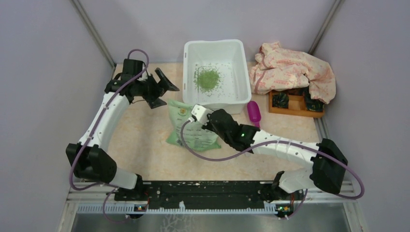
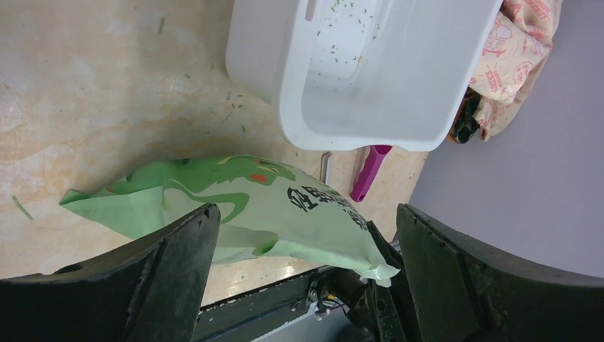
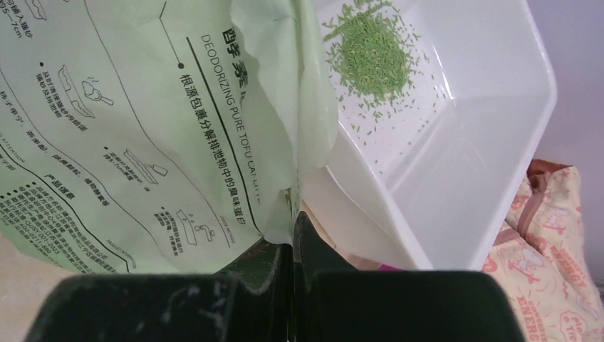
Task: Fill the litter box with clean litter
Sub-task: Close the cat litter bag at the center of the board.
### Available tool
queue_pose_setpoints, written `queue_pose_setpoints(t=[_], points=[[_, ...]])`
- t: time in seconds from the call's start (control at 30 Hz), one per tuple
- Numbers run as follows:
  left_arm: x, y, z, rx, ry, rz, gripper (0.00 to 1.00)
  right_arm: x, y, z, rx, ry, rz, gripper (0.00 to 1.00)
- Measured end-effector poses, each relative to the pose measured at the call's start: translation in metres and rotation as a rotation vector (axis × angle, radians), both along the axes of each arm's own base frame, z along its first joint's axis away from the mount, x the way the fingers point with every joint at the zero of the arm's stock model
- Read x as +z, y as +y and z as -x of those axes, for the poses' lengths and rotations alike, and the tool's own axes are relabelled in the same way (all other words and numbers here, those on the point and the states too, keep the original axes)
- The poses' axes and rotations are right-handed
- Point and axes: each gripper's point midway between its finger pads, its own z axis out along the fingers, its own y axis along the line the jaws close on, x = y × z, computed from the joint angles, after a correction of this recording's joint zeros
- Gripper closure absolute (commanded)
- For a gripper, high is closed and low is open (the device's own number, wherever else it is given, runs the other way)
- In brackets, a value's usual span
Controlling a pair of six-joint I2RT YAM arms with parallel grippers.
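Note:
The white litter box (image 1: 244, 72) stands at the back of the table. A small pile of green clean litter (image 1: 208, 78) lies inside it, with bits scattered around. The same litter (image 3: 370, 53) shows in the right wrist view, inside the box (image 3: 484, 142). A green-and-white litter bag (image 1: 186, 128) lies in front of the box. My right gripper (image 1: 197, 118) is shut on the bag's edge, its fingers pinching the bag (image 3: 142, 128) at the gripper's tips (image 3: 293, 228). My left gripper (image 1: 164, 92) hangs open just left of the box, empty, with the bag (image 2: 249, 206) below it.
A magenta scoop (image 1: 254, 112) lies on the table right of the box's front corner. A patterned cloth (image 1: 295, 70) is draped over a small wooden tray (image 1: 295, 104) at the back right. Grey walls close in both sides.

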Motion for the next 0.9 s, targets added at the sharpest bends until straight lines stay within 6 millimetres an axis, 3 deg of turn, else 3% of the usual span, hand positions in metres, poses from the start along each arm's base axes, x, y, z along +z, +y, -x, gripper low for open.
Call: queue_pose_setpoints(t=[0.37, 0.53, 0.9], points=[[0.026, -0.006, 0.025, -0.017, -0.027, 0.078, 0.02, -0.001, 0.001, 0.007, -0.062, -0.233, 0.122, 1.0], [0.027, -0.006, 0.033, 0.001, 0.008, 0.101, 0.02, -0.007, 0.004, 0.012, -0.105, -0.312, 0.164, 1.0], [-0.012, -0.011, 0.056, 0.022, 0.189, 0.113, 0.02, -0.015, 0.014, 0.021, -0.194, -0.499, 0.245, 1.0]])
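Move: The right hand already pinches the bag's top edge towards its right side; the bag's middle lies about 5 cm to its left, 3 cm back and 9 cm below. The litter box is centred some 20 cm straight ahead of it, the purple scoop about 17 cm right and 3 cm ahead. For the open left hand, the bag's free top-left corner is roughly 2 cm back, 2 cm right and 4 cm below, the litter box about 12 cm ahead and 18 cm right. Keeping its pinch on the bag's top edge, the right hand tips its fingers up by some 30 degrees, rolling and swinging a little clockwise as it draws the edge slowly back, left and down. The left hand, fingers wide open, goes back about 6 cm at the bag's top-left corner, rising 3 cm first and then sinking below its starting height, its fingers tipping down late. ##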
